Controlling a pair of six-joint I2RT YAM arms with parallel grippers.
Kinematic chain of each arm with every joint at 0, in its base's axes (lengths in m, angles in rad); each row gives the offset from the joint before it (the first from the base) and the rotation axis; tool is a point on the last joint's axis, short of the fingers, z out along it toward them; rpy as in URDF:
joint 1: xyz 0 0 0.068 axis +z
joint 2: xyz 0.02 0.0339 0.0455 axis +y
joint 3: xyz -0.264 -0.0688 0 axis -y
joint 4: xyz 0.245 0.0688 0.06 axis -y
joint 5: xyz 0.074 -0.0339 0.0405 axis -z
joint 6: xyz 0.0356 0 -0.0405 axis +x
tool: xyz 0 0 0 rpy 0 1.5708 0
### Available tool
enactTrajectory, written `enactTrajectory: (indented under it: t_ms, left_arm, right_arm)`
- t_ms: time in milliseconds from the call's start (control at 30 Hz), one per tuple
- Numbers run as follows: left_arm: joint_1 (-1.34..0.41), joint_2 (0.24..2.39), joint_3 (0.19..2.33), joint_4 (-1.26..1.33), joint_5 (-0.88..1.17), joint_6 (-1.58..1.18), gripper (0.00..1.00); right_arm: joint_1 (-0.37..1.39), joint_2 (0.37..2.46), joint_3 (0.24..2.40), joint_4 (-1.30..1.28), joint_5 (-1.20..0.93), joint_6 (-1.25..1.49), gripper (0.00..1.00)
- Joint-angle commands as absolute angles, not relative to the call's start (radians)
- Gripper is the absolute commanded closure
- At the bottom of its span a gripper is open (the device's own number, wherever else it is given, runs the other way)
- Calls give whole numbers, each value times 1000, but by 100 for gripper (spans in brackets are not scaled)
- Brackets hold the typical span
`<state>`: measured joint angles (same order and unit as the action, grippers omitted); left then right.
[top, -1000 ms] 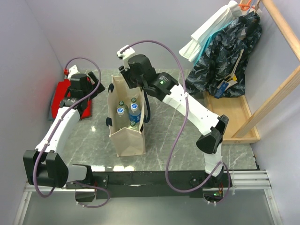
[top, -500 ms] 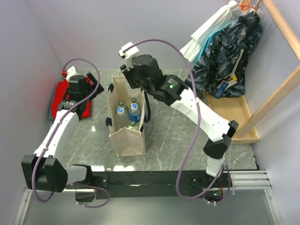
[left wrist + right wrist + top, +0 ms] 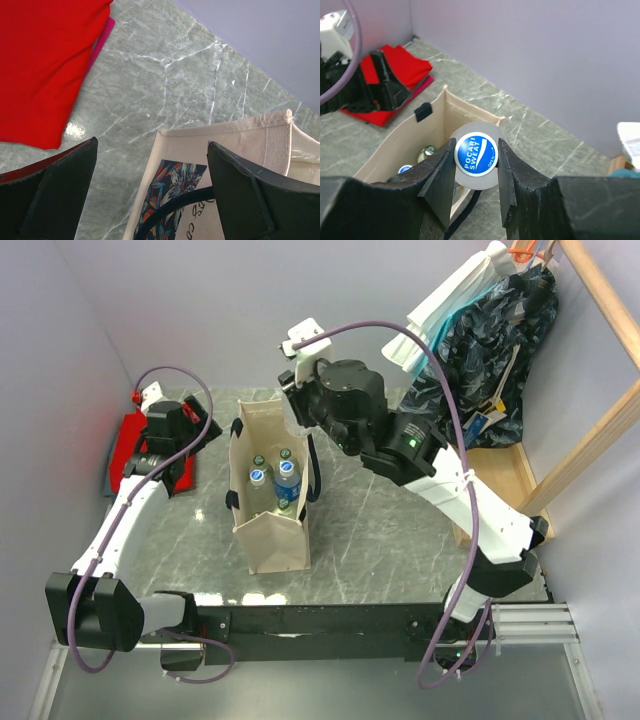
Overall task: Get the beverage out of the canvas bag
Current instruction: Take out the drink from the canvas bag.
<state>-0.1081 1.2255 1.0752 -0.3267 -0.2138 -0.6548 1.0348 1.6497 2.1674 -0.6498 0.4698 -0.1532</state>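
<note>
The beige canvas bag (image 3: 272, 535) stands upright on the marble table, open at the top, with several bottles (image 3: 272, 477) inside. It also shows in the right wrist view (image 3: 395, 145) and the left wrist view (image 3: 240, 145). My right gripper (image 3: 476, 156) is shut on a bottle with a blue Pocari Sweat cap (image 3: 476, 153) and holds it above the bag's far end. In the top view the right gripper (image 3: 298, 405) partly hides that bottle. My left gripper (image 3: 152, 150) is open and empty, beside the bag's left wall, near its navy handle (image 3: 170, 212).
A folded red cloth (image 3: 128, 445) lies at the far left, also in the left wrist view (image 3: 40, 65). A wooden rack with hanging clothes (image 3: 490, 340) and its wooden base tray (image 3: 505, 490) stand at the right.
My right gripper has risen from the bag's mouth and moved right and back with the bottle in it. The left arm has barely moved.
</note>
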Motion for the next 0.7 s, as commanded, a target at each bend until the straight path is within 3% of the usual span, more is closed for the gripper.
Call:
enactTrajectory:
  t_ms: [0, 467, 667]
  left_arm:
    - [-110, 1203, 1074, -299, -209, -646, 4]
    - [-112, 1206, 1068, -284, -213, -658, 4]
    - [-110, 1201, 1068, -284, -207, -652, 4]
  right_arm:
    - [1043, 1543, 2161, -428, 563, -204, 100]
    - [1031, 1450, 2022, -357, 686, -227, 100]
    - [924, 1442, 1996, -431, 631, -112, 100]
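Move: The right gripper already holds the Pocari Sweat bottle by its cap, lifted clear of the canvas bag. The bare table it is being taken over lies about 15 cm to this hand's right, 3 cm ahead and 47 cm below. The bag's middle is some 5 cm to its left, level fore and aft and 35 cm below; inside, the blue-label bottle stands 4 cm back and 2 cm left. From the left hand, that bare table is roughly 35 cm right, 6 cm back. Carry the hanging bottle sideways with the right gripper, about 6 cm to the right, away from the canvas bag's mouth and out over the bare table beside it, staying at nearly the same height. Swing the hand some 10 degrees clockwise on the way, ease slightly forward at the end, and keep the fingers shut on the cap. ##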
